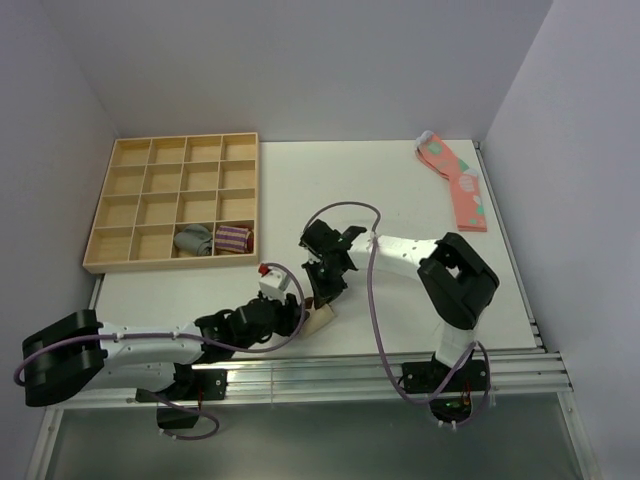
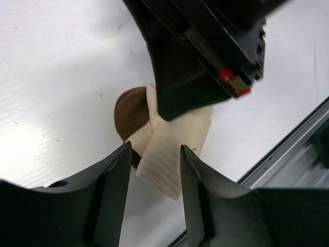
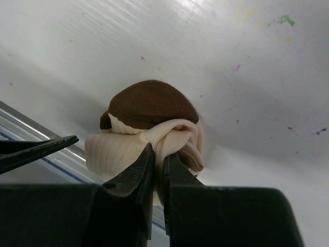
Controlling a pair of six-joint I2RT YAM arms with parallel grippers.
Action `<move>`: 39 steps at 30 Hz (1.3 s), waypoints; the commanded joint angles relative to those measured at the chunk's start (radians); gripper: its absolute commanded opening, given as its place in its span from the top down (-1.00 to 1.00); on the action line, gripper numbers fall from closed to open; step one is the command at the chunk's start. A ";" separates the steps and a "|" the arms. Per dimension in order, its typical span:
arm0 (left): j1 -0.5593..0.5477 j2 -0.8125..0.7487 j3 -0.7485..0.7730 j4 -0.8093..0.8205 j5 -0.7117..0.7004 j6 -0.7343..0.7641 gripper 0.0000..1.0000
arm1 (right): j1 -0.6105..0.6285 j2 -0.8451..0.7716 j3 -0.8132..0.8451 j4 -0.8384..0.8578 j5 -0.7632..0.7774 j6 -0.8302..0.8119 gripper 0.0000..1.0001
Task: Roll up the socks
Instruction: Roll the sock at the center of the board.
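The socks (image 3: 149, 110) are a beige bundle with a dark brown toe, partly rolled, near the table's front edge (image 1: 320, 318). My right gripper (image 3: 159, 152) is shut on a fold of the beige fabric and comes down onto the bundle from behind (image 1: 326, 288). In the left wrist view its black body (image 2: 205, 51) covers the top of the socks (image 2: 172, 149). My left gripper (image 2: 155, 150) is open, its fingers standing on either side of the hanging ribbed beige end without pressing on it. From above, the left gripper (image 1: 296, 308) sits just left of the bundle.
A wooden compartment tray (image 1: 170, 150) stands at the back left, holding a grey rolled sock (image 1: 195, 240) and a purple-striped one (image 1: 233, 239). Pink socks (image 1: 455, 185) lie at the far right. An aluminium rail (image 1: 380, 365) runs along the near edge, close in front of the bundle.
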 commanded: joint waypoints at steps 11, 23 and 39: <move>-0.135 0.095 0.066 0.122 -0.115 0.095 0.02 | -0.025 0.165 0.140 -0.274 0.048 -0.097 1.00; -0.201 0.249 0.163 0.052 -0.232 0.101 0.00 | -0.025 0.189 0.162 -0.302 0.057 -0.115 1.00; -0.202 0.373 0.227 -0.027 -0.267 0.071 0.12 | -0.025 0.148 0.119 -0.245 0.039 -0.117 0.96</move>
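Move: The left hand goes for the loose tan end of the sock, about 5 cm to its right, level with it fore and aft and some 4 cm below. The sock's brown toe lies about 4 cm ahead of the left hand, 2 cm to its right and 5 cm down. For the right hand, still pinching a tan fold, that loose end is about 4 cm back and 1 cm left, and the toe is 1 cm ahead and 3 cm left. The left hand goes about 5 cm right, dipping late, to straddle the loose tan end; the right keeps its pinch. ##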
